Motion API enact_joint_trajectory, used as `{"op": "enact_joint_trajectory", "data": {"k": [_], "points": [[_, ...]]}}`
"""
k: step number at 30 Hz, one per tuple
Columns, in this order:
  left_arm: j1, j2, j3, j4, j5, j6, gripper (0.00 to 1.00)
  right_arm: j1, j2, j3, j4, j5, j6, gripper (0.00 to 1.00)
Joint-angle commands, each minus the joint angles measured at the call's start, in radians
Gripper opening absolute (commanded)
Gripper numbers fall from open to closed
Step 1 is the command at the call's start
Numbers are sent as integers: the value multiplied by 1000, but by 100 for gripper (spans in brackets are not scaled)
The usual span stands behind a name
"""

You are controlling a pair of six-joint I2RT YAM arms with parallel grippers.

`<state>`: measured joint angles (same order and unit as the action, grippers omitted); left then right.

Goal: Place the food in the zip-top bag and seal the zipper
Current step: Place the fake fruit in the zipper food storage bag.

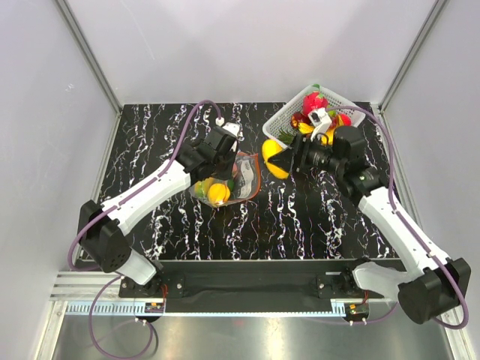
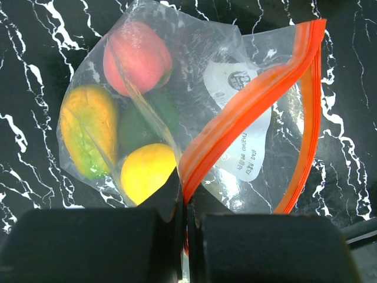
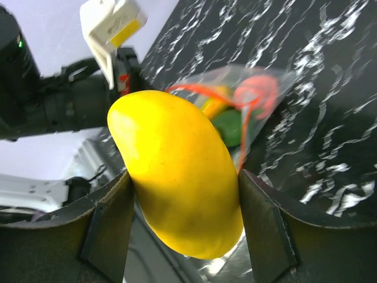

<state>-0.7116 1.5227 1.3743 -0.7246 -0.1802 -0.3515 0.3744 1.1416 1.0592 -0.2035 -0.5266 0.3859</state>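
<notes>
The clear zip-top bag (image 1: 238, 178) lies on the black marbled table, left of centre. Its mouth gapes toward the right, and the orange zipper (image 2: 250, 103) arches up. My left gripper (image 2: 187, 200) is shut on the near end of that strip. Inside the bag are a red fruit (image 2: 136, 56), a yellow-green one (image 2: 88, 130), a dark green one (image 2: 147, 121) and a yellow one (image 2: 147, 171). My right gripper (image 3: 184, 177) is shut on a large yellow fruit (image 3: 177, 171), held just right of the bag's mouth (image 1: 274, 159).
A white slotted basket (image 1: 279, 120) stands at the back right behind my right wrist, with more toy food in it, a red piece (image 1: 313, 101) on top. Grey walls close the table at the back and sides.
</notes>
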Motion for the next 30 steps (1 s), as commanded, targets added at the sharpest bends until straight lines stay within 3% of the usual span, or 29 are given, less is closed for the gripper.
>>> {"op": "enact_joint_trajectory", "data": {"k": [1, 6, 13, 23, 30], "points": [[-2, 1, 46, 10, -38, -3, 0, 46, -51, -76, 142, -29, 180, 43], [-2, -2, 57, 7, -42, -1, 0, 141, -33, -105, 148, 16, 246, 43], [-2, -22, 32, 22, -48, -4, 0, 192, 121, 10, -27, 19, 332, 39], [-2, -33, 31, 22, -44, -10, 0, 205, 274, 83, -2, 43, 400, 35], [-6, -36, 6, 40, -19, -15, 0, 222, 420, 174, 6, 100, 452, 38]]}}
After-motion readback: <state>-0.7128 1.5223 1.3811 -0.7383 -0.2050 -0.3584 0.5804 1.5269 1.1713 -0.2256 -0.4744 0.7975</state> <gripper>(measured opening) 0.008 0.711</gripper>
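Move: The bag's open mouth, where I'm taking the big yellow fruit in my right hand, lies about 11 cm to the left, level ahead, and 12 cm below. The bagged yellow fruit is some 20 cm left and 1 cm back, the peach 16 cm left and 8 cm ahead, both about 21 cm lower. The basket sits 26 cm ahead and 15 cm right. From my left hand the mouth is 5 cm right, 1 cm ahead and 4 cm below. I carry the yellow fruit left and down with my right hand, about 10 cm across and 9 cm lower, drawing back some 4 cm on the way before pushing forward again by as much into the bag's mouth. The wrist tips some 30 degrees downward and my grip stays as it is. My left hand stays put, still pinching the zipper edge to hold the mouth open. ##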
